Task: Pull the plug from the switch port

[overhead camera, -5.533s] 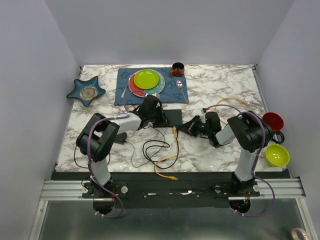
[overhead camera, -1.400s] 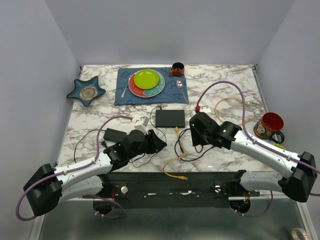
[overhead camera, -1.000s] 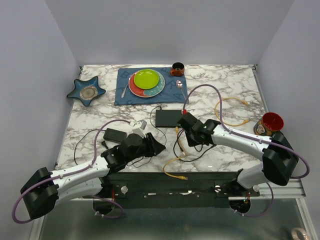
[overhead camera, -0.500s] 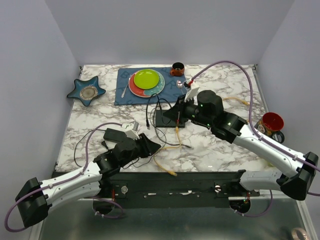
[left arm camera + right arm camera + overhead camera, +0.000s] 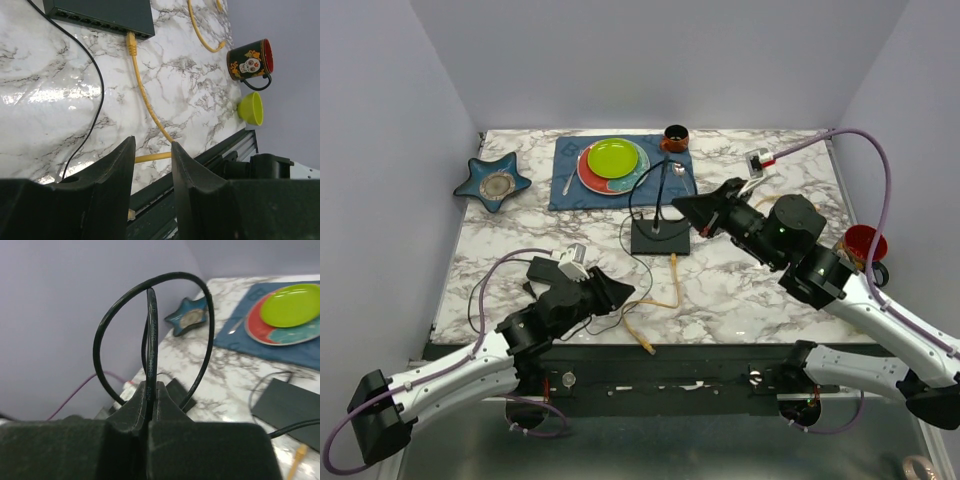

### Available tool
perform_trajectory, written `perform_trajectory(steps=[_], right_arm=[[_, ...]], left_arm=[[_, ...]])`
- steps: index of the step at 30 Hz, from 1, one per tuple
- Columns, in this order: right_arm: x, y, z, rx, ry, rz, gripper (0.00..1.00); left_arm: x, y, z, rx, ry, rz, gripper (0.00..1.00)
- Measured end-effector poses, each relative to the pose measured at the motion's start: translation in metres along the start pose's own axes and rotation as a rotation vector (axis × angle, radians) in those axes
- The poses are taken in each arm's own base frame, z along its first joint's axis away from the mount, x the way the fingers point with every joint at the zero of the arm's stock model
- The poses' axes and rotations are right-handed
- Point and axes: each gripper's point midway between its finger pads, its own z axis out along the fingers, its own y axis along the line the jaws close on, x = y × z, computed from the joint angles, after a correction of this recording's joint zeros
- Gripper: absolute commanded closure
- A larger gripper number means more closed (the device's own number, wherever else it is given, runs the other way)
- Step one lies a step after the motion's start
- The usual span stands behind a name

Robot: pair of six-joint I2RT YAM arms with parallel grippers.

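The flat black switch (image 5: 658,238) lies mid-table, its sockets on the near edge. A yellow plug (image 5: 673,259) sits in one port (image 5: 131,42), and its yellow cable (image 5: 147,107) trails toward the table's front edge. My right gripper (image 5: 677,204) hangs above the switch's far right corner, shut on a thin black cord (image 5: 151,335) that arches up in a loop. That cord hangs loose above the switch (image 5: 290,410). My left gripper (image 5: 628,289) hovers near the front edge, left of the yellow cable, open with nothing between its fingers (image 5: 117,167).
A black power brick (image 5: 542,268) lies left of the switch. At the back are a blue star dish (image 5: 493,181), stacked plates on a blue mat (image 5: 613,160) and a brown cup (image 5: 675,137). A skull mug (image 5: 250,62) and a green bowl (image 5: 251,107) stand at the right edge.
My right gripper shut on the black cord by the switch, then rose and moved a little toward the back, lifting it into a loop. The left arm drew back toward the front left.
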Motion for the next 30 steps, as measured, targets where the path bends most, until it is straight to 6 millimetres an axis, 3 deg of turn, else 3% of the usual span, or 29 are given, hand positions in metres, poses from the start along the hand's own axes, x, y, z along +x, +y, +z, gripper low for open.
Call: perform_trajectory(steps=[5, 9, 13, 15, 17, 18, 19, 20, 21, 25, 26, 30], right_arm=[[-0.041, -0.081, -0.014, 0.468, -0.144, -0.048, 0.99], [-0.068, -0.179, -0.046, 0.838, -0.196, -0.036, 0.99], [-0.067, -0.28, -0.094, 1.167, -0.169, 0.034, 0.99], [-0.052, -0.308, -0.104, 1.249, -0.107, 0.061, 0.97], [-0.036, -0.326, -0.108, 1.296, -0.042, 0.083, 0.78], [-0.028, -0.335, -0.11, 1.316, -0.012, 0.095, 0.48], [-0.018, -0.343, -0.111, 1.33, 0.017, 0.111, 0.34], [-0.008, -0.35, -0.112, 1.338, 0.044, 0.127, 0.29], [0.003, -0.355, -0.113, 1.339, 0.074, 0.138, 0.22], [0.035, -0.354, -0.113, 1.268, 0.147, 0.181, 0.16], [0.037, -0.348, -0.11, 1.225, 0.144, 0.192, 0.16], [0.016, -0.312, -0.087, 1.052, 0.076, 0.175, 0.15]], left_arm=[[-0.002, 0.002, -0.002, -0.01, -0.012, -0.006, 0.57], [0.005, 0.015, 0.001, -0.064, 0.014, -0.005, 0.57], [0.015, 0.028, 0.004, -0.121, 0.047, -0.001, 0.58], [0.017, 0.032, 0.003, -0.137, 0.055, 0.001, 0.58], [0.017, 0.035, 0.003, -0.149, 0.057, 0.004, 0.57], [0.017, 0.036, 0.002, -0.156, 0.057, 0.006, 0.57], [0.017, 0.037, 0.002, -0.162, 0.056, 0.007, 0.55], [0.017, 0.038, 0.002, -0.166, 0.056, 0.009, 0.53], [0.016, 0.039, 0.001, -0.17, 0.055, 0.01, 0.44], [0.014, 0.041, -0.002, -0.182, 0.041, 0.0, 0.14], [0.013, 0.043, -0.002, -0.191, 0.037, 0.0, 0.12], [0.012, 0.048, -0.001, -0.224, 0.03, -0.003, 0.06]])
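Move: From the right hand, holding the black cable high, the other yellow cable lies about 21 cm ahead, 30 to the right and 38 below; the mug is some 11 cm nearer and 18 farther right than that cable. The switch is 15 cm ahead, 2 left. From the left hand, the plugged yellow connector is about 16 cm ahead, 11 right and 13 below, the switch 21 ahead, 8 right, and that cable's free end 6 back, 5 right. Swing the right gripper right by almost 30 cm and forward about 15, turning it clockwise and tipping it down as it sinks towards the other yellow cable; open wide to let go of the black cable, then rise about 4 cm and ease back left. Meanwhile lower the empty left gripper some 4 cm, edge it right and spread its half-open fingers wide. ##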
